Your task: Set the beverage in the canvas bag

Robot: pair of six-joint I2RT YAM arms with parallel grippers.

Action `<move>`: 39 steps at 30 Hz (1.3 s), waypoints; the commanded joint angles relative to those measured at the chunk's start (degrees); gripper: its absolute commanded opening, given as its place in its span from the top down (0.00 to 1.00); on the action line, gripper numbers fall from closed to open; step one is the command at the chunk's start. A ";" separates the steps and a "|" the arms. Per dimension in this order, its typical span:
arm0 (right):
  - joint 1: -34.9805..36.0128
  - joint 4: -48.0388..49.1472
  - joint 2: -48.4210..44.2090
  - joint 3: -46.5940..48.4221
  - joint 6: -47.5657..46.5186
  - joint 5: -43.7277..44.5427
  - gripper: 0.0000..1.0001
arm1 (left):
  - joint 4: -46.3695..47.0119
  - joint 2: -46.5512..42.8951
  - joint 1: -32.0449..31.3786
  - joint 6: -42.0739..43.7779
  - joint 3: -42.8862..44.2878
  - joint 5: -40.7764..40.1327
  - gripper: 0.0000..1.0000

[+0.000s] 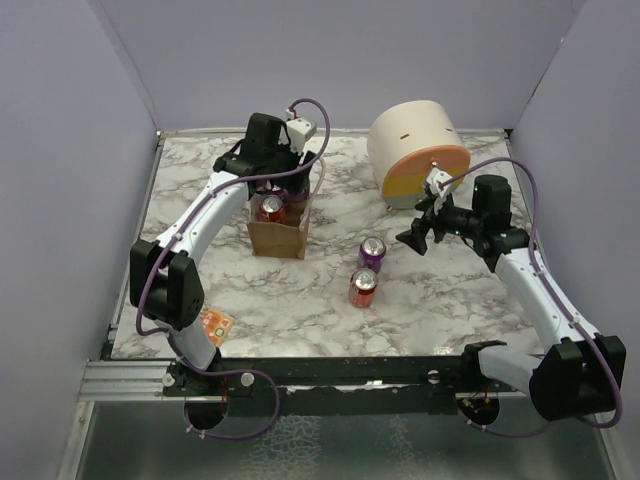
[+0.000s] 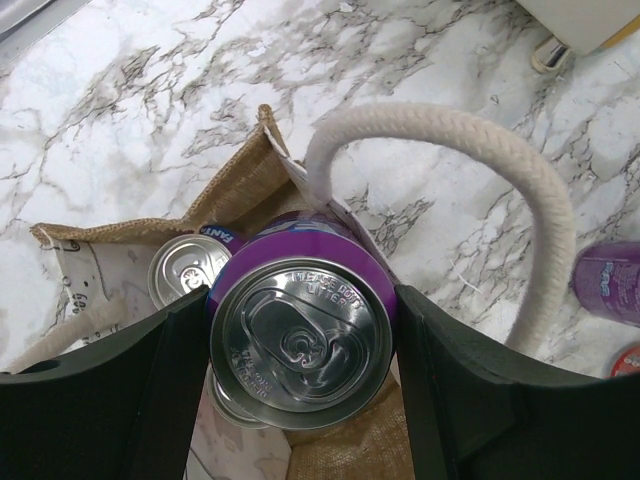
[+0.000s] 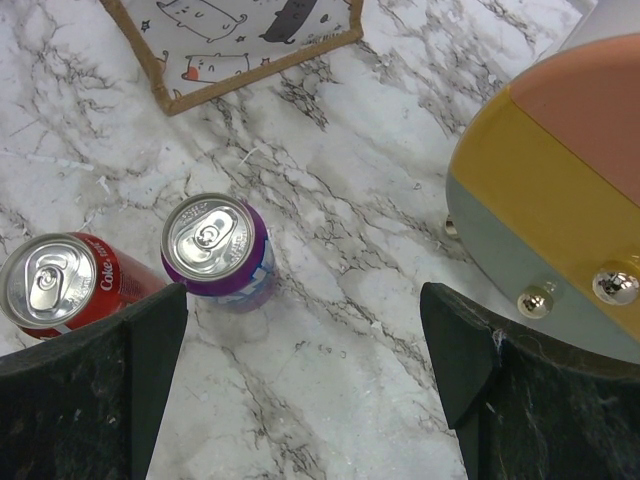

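Observation:
The canvas bag (image 1: 278, 236) is a small tan tote with cream rope handles (image 2: 450, 140), standing left of centre. My left gripper (image 1: 277, 186) is shut on a purple can (image 2: 300, 340) and holds it upright in the bag's mouth. A red-topped can (image 1: 270, 208) stands inside the bag; it also shows as a silver lid (image 2: 188, 275) in the left wrist view. My right gripper (image 1: 418, 233) is open and empty above the table. A purple can (image 1: 371, 252) and a red cola can (image 1: 362, 287) stand to its left, also in the right wrist view (image 3: 212, 245) (image 3: 55, 283).
A large cream cylinder with an orange-yellow face (image 1: 415, 150) lies at the back right, close to my right gripper. A small orange packet (image 1: 216, 324) lies at the front left. Purple walls close in the table on three sides.

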 commanded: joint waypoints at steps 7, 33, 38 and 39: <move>-0.41 0.38 0.82 0.71 -1.08 1.83 0.00 | 8.32 1.72 2.50 -0.17 -1.07 4.33 1.00; -0.42 0.73 0.57 0.01 -0.98 1.00 0.00 | 5.84 6.12 1.85 9.42 -2.58 9.07 1.00; -0.42 0.82 0.78 -0.05 -0.96 1.06 0.00 | 5.54 6.87 1.89 11.82 -3.15 10.94 1.00; -0.41 0.88 0.77 -0.08 -1.01 1.14 0.00 | 5.37 7.10 1.84 12.33 -3.25 11.04 1.00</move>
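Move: The left hand holds a purple can above the right part of the canvas bag, whose middle lies about 4 cm left, 2 cm back and 10 cm below. Already inside are a Coke can, about 6 cm left, 2 cm back and 13 cm below, and another purple can, 6 cm left and 3 cm ahead at that depth. The right rope handle arches 6 cm right and 1 cm ahead, at hand height. The idle right hand has the bag 32 cm left, 9 cm ahead and 8 cm below. Still gripping the purple can by its sides, the left hand lowers it about 6.5 cm into the canvas bag, between the bag's right wall and the two cans inside. A slight nudge forward of about 1 cm starts the descent; later the wrist turns some 10 degrees clockwise, and the fingers stay closed. ##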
